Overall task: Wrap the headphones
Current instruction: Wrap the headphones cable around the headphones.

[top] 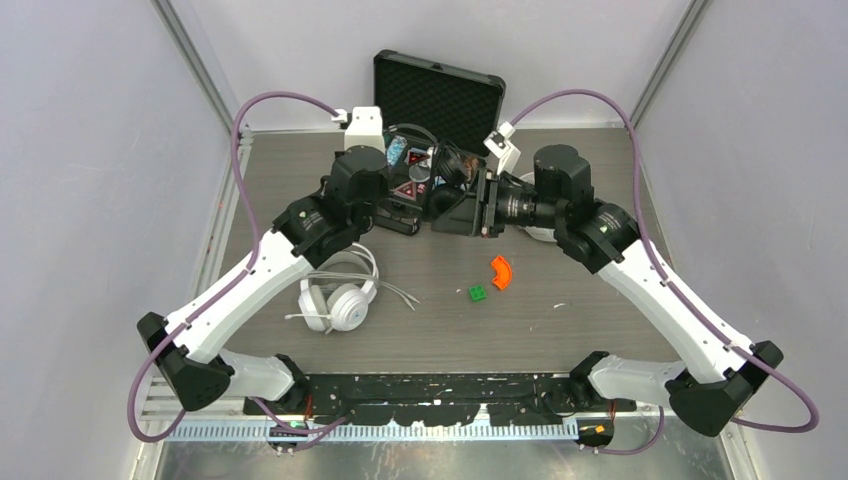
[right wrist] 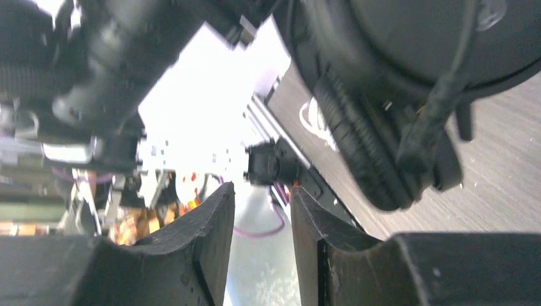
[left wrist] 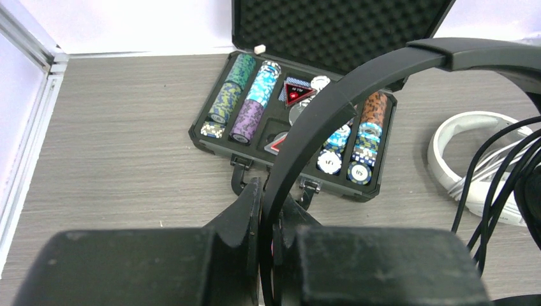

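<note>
The black headphones hang above an open chip case between my two arms. My left gripper is shut on their thin black headband, which arches up and to the right. Their thin black cable dangles in loops at the right edge. My right gripper is open with nothing between its fingers, just below and left of a black ear cup and its cable. One white pair of headphones lies on the table under my left arm. Another white pair lies to the right of the case.
The black chip case holds rows of poker chips, and its foam-lined lid stands up at the back. An orange curved piece and a green brick lie mid-table. Walls close in on the left, right and back.
</note>
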Motion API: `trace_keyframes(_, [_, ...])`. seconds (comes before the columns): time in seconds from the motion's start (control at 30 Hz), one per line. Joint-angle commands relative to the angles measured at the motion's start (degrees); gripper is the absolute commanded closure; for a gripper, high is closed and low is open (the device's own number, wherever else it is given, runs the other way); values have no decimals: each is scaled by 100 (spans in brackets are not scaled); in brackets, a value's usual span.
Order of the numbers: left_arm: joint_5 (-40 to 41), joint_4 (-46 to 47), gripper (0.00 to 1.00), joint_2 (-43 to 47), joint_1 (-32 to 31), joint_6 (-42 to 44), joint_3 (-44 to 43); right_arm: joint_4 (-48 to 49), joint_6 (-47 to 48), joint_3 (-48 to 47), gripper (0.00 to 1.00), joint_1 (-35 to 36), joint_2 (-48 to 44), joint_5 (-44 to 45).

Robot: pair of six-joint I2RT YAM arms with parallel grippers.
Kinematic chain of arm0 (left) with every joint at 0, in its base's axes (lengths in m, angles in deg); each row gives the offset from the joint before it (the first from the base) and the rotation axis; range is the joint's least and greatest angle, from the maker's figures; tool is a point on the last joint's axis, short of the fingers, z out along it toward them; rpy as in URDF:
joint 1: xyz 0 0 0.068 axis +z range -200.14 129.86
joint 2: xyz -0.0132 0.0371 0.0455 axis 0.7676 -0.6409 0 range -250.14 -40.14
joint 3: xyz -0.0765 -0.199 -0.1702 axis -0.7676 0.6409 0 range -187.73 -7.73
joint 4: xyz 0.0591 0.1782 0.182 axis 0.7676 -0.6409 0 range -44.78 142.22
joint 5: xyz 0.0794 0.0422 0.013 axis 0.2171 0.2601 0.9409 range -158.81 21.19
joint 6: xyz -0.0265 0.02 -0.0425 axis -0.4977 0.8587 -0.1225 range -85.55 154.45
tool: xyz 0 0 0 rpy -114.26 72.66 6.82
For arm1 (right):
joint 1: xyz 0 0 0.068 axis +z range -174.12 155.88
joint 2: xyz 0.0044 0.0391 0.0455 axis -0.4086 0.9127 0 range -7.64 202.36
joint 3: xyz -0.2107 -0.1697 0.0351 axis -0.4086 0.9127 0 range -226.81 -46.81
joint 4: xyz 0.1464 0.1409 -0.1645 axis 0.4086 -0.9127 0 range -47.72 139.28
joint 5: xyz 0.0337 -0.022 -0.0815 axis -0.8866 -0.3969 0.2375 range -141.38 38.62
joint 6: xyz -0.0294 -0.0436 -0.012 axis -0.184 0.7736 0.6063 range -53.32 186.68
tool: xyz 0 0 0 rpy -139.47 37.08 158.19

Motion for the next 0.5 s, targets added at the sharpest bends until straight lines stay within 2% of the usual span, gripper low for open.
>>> trace_keyframes(0.0, [177,1116,100,360,5,312,171,-613,797,-306,57,19,-324,-1036])
trace_keyframes(0.2, [230,1453,100,509,14,852,293,-831,1066,-687,56,10,-695,-811])
trace_keyframes(0.33, [210,1380,100,560,12,945,284,-1043,1418,-1101,56,16,-941,578])
trace_keyframes(0.47, [-56,1277,100,632,14,940,293,-1054,2528,-1208,56,10,-1312,2299])
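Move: Just ahead of the open right fingers, about 5 cm forward and 2 cm to their right, are the cups of the black headphones; from the left hand, which holds the band, the cups lie some 12 cm right, 6 cm back and slightly lower. About 32 cm below the right hand, the chip case is centred some 19 cm ahead and 3 cm left; the orange piece lies 17 cm right and 3 cm back, the green block 11 cm right and 8 cm back. Drawing back from the black headphones, the right hand first goes about 4 cm towards its base, then swings up some 7 cm and right about 5 cm, away from the cups, fingers still parted and empty. It rolls about 20 degrees, its forward side rising. The left hand keeps its pinch on the headband and lifts gently, 2 to 3 cm, drifting slightly left and tipping up a little. ##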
